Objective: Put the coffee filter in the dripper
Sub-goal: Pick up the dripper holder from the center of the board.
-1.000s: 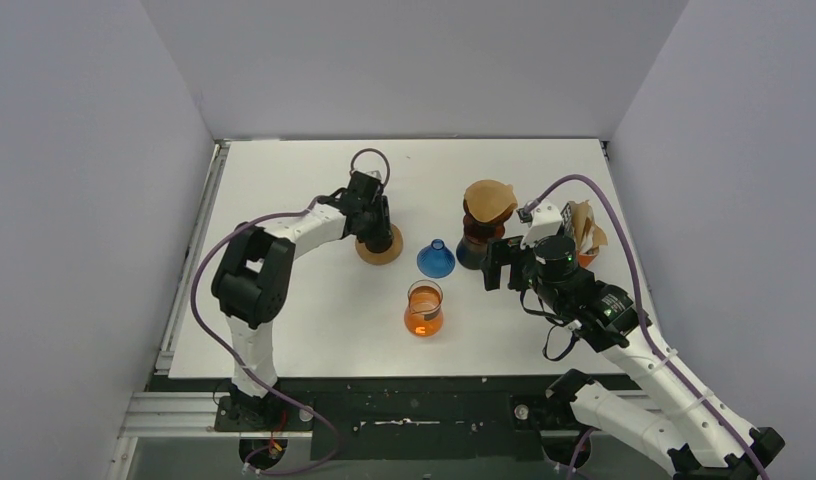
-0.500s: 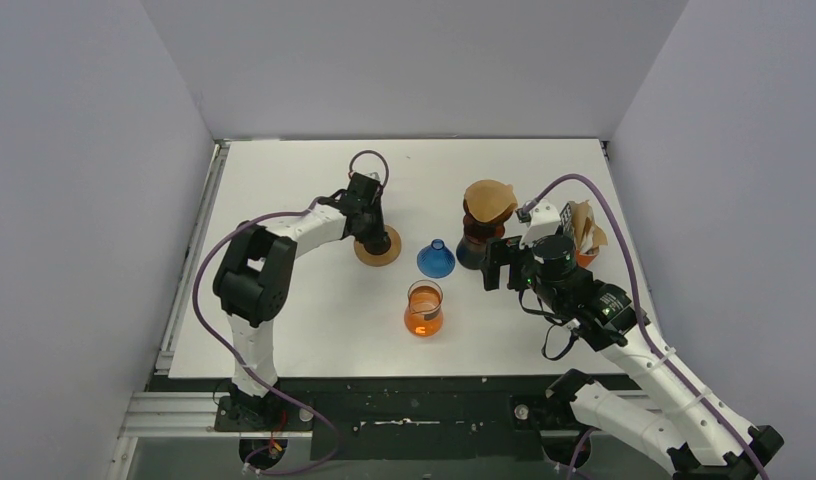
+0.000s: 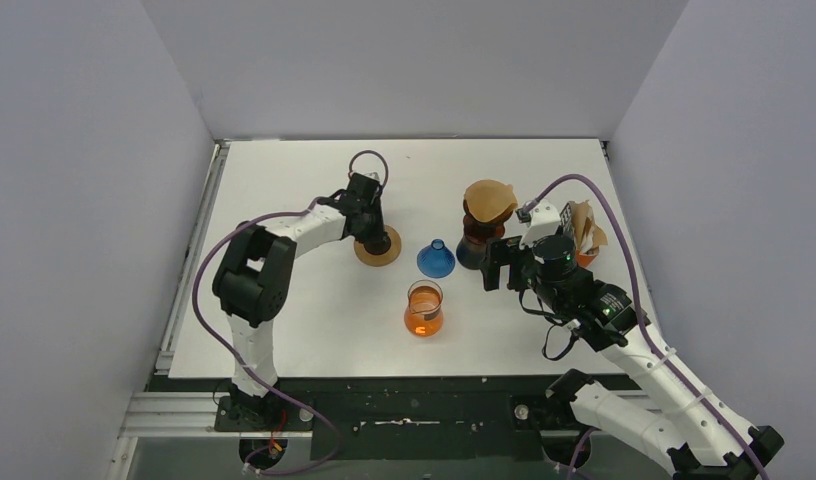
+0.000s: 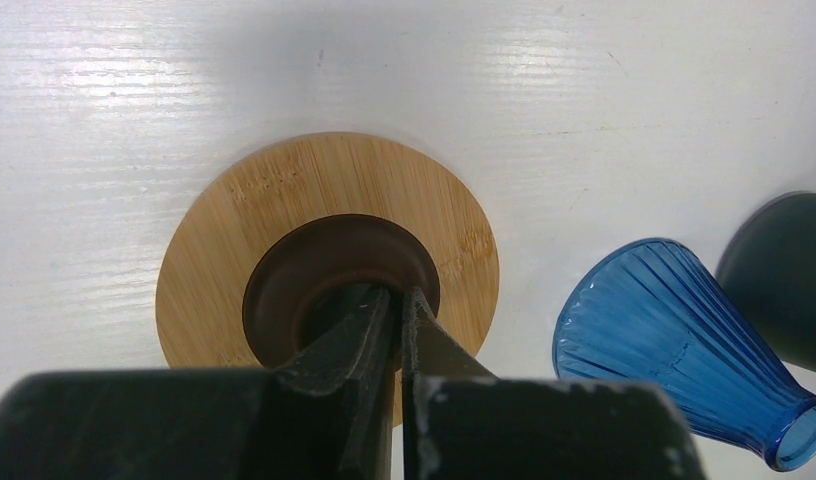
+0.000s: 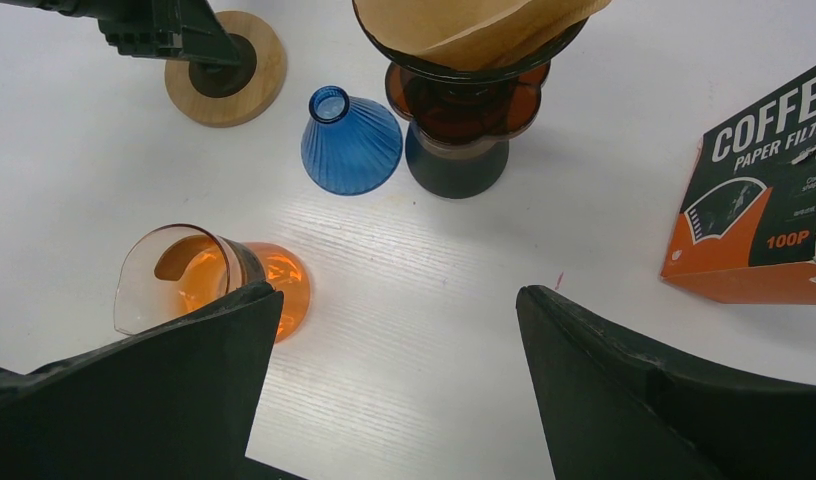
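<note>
A brown paper coffee filter [image 3: 489, 198] [image 5: 474, 25] sits opened in the amber dripper [image 5: 464, 100], which stands on a dark base. My right gripper [image 5: 394, 330] [image 3: 494, 265] hovers open just in front of it, with nothing between its fingers. To the left lies a round wooden disc [image 4: 234, 220] [image 3: 379, 250] with a dark brown ring [image 4: 284, 280] at its centre. My left gripper [image 4: 402, 300] is shut over that ring, both fingertips within its outline.
A blue ribbed glass cone [image 3: 436, 259] [image 5: 350, 140] stands mouth-down between the disc and the dripper. An orange glass flask [image 3: 424, 310] [image 5: 214, 275] is nearer the arms. An orange and black filter box [image 3: 587, 235] [image 5: 764, 200] stands at the right.
My left gripper has closed onto the brown ring of the wooden disc. The right arm and the dripper with its filter have not moved.
</note>
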`<state>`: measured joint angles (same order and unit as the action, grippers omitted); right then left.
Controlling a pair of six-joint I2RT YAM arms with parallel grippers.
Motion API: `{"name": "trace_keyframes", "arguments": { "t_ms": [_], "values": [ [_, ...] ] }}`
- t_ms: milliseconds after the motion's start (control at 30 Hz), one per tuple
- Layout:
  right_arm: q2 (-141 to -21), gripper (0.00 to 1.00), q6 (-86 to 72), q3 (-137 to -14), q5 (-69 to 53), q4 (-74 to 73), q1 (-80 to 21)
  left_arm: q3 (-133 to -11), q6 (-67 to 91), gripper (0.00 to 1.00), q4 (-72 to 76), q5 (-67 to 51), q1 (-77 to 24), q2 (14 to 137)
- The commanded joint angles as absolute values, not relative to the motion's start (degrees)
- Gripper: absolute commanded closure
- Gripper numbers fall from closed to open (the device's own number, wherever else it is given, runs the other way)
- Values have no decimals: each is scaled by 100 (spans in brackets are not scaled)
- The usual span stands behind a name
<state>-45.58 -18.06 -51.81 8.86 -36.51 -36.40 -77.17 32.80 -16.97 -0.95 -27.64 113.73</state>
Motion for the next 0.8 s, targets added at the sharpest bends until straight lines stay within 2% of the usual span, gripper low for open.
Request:
{"name": "trace_keyframes", "arguments": {
  "t_ms": [0, 433, 767],
  "values": [
    [-4481, 8, -1830, -5366, 808, -3444, -3608, -7661, 3297, 100, -1443, -256, -2760, 11023],
    [-4515, 8, -1961, -5601, 580, -3409, -3612, -7505, 3357, 100, -1474, -124, -2751, 10272],
    [-4759, 10, -2212, -5786, 48, -2930, -3608, -7180, 3394, 100, -1311, -267, -2695, 9183]
  ]
}}
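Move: My left fingers are already shut on the right-hand rim of the dripper holder's dark collar, so its middle lies about 2 cm left, 1 cm back and 2 cm below them. The blue funnel stands some 12 cm right and 6 cm back, the filter-filled dripper stack about 21 cm right and 3 cm back, and the orange carafe roughly 9 cm right and 21 cm back. From my right hand the holder lies about 18 cm ahead, 25 cm left and 21 cm down. Keeping my pinch on the collar, I raise my left hand almost straight up about 9 cm, slowly at first and then faster, lifting the dripper holder off the table, while the wrist tips the fingertips outward some 10 degrees. My right hand, open and empty, eases about 3 cm up and 2 cm left, rolling slightly. ##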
